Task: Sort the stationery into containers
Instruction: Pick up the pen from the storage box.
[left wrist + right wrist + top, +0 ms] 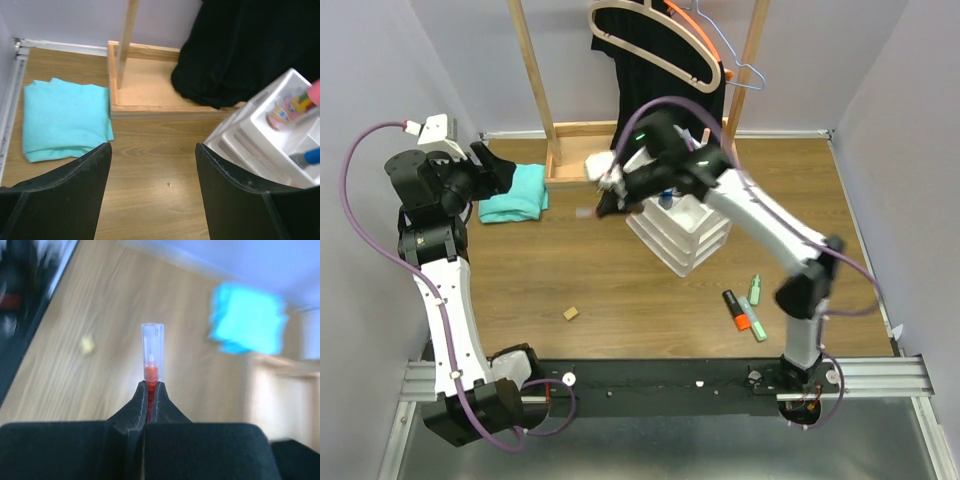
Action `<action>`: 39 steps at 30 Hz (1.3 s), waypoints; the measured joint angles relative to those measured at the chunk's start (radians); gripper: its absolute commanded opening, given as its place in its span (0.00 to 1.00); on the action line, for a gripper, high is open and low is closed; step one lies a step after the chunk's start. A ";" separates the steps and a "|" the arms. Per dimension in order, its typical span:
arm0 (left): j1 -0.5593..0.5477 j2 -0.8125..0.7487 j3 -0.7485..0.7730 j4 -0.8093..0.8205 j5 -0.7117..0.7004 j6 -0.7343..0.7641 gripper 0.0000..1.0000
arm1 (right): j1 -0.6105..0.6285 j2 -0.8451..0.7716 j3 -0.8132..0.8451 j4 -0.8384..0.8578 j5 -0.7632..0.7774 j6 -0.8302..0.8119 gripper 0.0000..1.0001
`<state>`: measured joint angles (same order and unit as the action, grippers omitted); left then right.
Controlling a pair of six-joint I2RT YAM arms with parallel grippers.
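Note:
My right gripper (150,387) is shut on a slim pen (152,347) with a clear cap and a red tip inside. In the top view it (608,205) hovers left of the white drawer organiser (680,240), the pen (588,212) sticking out leftwards. The organiser's tray (280,145) holds a pink-capped bottle (285,111) and a blue-capped item (312,157). An orange highlighter (737,310) and green highlighters (756,290) lie at the right front. A tan eraser (570,313) sits near the front middle. My left gripper (495,170) (152,195) stands open near the teal cloth.
A folded teal cloth (515,193) lies at the back left, below my left gripper. A wooden rack (555,130) with hangers and a black garment (660,70) stands behind the organiser. Walls close in on both sides.

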<state>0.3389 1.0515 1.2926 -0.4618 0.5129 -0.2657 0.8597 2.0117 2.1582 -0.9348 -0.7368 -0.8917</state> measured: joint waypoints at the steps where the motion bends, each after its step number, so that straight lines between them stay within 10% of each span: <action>1: -0.001 -0.012 -0.022 0.014 0.034 0.009 0.76 | -0.026 -0.076 -0.048 0.088 -0.027 0.092 0.00; 6: -0.078 -0.024 -0.052 0.005 0.137 0.077 0.76 | -0.162 -0.404 -0.292 0.579 -0.058 0.538 0.00; 13: -0.295 -0.005 -0.047 -0.044 0.255 0.202 0.76 | -0.215 -0.676 -0.660 0.934 0.162 0.719 0.01; 24: -0.328 0.140 0.048 -0.108 0.282 0.280 0.76 | -0.285 -0.853 -0.970 1.180 0.530 0.788 0.01; 39: -0.328 0.136 0.048 -0.122 0.281 0.294 0.76 | -0.390 -0.760 -1.045 1.317 0.596 0.818 0.01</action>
<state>0.0113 1.1873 1.3403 -0.5835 0.7940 0.0288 0.4694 1.2514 1.1133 0.3824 -0.1406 -0.0742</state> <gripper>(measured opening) 0.759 0.017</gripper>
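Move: The right hand already grips the pen. The storage box's pen compartment lies about 16 cm ahead of that hand, 23 cm to its right and 7 cm lower. The pink-capped bottle in the box stands some 14 cm ahead and 14 cm right, about level in height; the blue-capped bottle is 6 cm ahead, 14 cm right, 5 cm lower. From the empty left hand the compartment is roughly 12 cm ahead, 45 cm right and 17 cm down. Keep the pen pinched and raise the right gripper steeply, about 20 cm, then carry it right and forward towards the pen compartment, easing down at the end; swing the wrist clockwise until the fingers turn from left-and-down to forward-left and slightly up. Meanwhile bring the open left gripper some 14 cm right towards the storage box, sinking slightly and turning clockwise. ##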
